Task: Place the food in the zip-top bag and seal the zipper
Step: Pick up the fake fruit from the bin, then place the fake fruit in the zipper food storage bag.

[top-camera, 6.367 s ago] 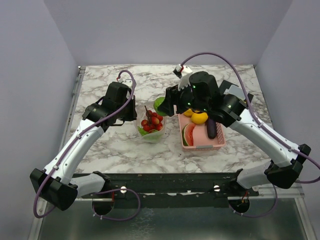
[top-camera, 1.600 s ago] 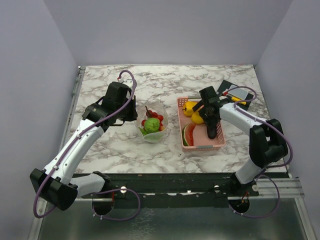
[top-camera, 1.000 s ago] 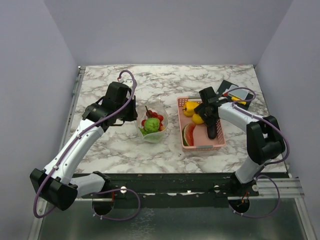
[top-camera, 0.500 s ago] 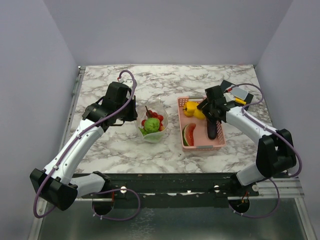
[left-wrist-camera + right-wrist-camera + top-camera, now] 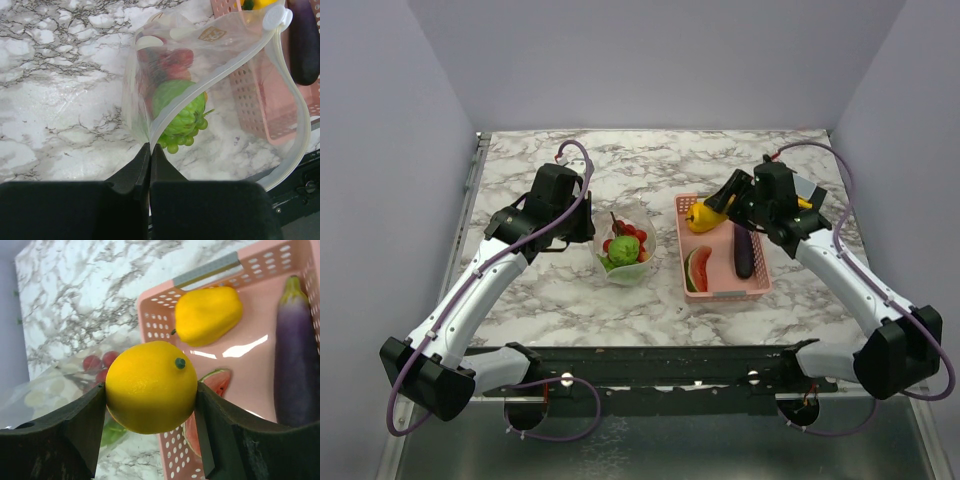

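The clear zip-top bag [image 5: 625, 255] stands open on the marble table, with a green fruit [image 5: 176, 112] and small round red fruits [image 5: 172, 59] inside. My left gripper [image 5: 150, 148] is shut on the bag's near edge, where the zipper strip [image 5: 220, 75] starts. My right gripper [image 5: 150, 390] is shut on a yellow lemon [image 5: 150, 387] and holds it above the pink basket [image 5: 150, 315]. In the top view this gripper [image 5: 723, 198] hangs over the basket's far end. A yellow pepper [image 5: 207, 315], a purple eggplant [image 5: 295, 365] and a watermelon slice [image 5: 215, 382] lie in the basket.
The pink basket [image 5: 725, 293] sits just right of the bag. A black mat with a grey item [image 5: 807, 187] lies behind the right arm. Grey walls close in the table on three sides.
My right gripper has risen out of the basket with the lemon between its fingers and the arm has swung back to the right. The left arm and the bag stay still.
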Controlling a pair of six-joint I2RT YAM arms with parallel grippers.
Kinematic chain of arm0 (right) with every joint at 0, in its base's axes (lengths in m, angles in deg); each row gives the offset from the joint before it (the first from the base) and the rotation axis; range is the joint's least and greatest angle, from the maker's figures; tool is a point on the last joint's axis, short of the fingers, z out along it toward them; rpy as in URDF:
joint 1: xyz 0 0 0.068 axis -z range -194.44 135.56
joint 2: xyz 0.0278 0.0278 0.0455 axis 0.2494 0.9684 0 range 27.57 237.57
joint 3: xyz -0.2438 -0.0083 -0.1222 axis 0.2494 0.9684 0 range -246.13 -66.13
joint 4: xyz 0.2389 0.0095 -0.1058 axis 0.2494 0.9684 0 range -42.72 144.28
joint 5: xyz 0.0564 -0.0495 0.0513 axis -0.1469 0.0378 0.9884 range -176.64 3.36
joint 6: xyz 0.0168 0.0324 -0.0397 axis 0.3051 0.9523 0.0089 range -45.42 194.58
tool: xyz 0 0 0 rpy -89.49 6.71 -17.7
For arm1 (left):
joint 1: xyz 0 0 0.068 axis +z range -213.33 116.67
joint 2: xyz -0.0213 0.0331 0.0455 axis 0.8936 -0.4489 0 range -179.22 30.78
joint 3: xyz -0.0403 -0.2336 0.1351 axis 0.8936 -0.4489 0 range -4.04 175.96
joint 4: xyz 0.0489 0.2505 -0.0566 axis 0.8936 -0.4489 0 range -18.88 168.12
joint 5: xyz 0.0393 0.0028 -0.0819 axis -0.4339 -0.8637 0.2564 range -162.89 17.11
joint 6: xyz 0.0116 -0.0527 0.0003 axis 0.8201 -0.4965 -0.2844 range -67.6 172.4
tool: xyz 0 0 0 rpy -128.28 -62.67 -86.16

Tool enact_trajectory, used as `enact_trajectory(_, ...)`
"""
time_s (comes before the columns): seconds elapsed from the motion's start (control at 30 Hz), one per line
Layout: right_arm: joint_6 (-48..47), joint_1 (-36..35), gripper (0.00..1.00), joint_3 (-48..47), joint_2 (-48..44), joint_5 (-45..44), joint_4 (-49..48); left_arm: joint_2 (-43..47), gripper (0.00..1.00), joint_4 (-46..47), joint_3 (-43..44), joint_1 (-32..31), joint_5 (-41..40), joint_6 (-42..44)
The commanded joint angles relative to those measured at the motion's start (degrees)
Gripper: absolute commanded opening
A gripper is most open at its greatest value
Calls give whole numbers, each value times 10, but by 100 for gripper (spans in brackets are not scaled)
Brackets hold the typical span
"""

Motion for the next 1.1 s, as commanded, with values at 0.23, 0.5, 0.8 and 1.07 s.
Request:
enact_trajectory(0.23,-153,-108,19,-102,-44,78,-8,4,0,-4,3,3,6,2)
enact_trajectory(0.5,-237,-202,19,-154,-22,71,-19,7,0,-4,3,3,8,3)
enact_trajectory(0.8,-329,-286,19,-239,48,40,35,6,0,-4,3,3,12,5)
enact_trajectory(1.07,-334,-317,19,-265,98,37,66,8,0,-6,5,3,12,7)
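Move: The zip-top bag, gaping open with food in it, lies about 21 cm to the left of the right hand, some 5 cm nearer the base and 11 cm lower. In the bin below that hand, all about 15 cm down, are the yellow pepper 5 cm farther out and 1 cm left, the watermelon slice 7 cm back and 2 cm left, and the eggplant 3 cm back and 9 cm right. From the left hand, the bag's middle is 7 cm right, 3 cm ahead and 15 cm down. Still pinching the lemon, the right hand carries it out over the bin's side to the bag, some 20 cm left, rising about 14 cm while drawing back 9 cm, then dipping 2 cm. The wrist swings some 50 degrees counter-clockwise and the fingers tip up nearer level. The left fingers stay shut on the bag's rim, unmoving. ##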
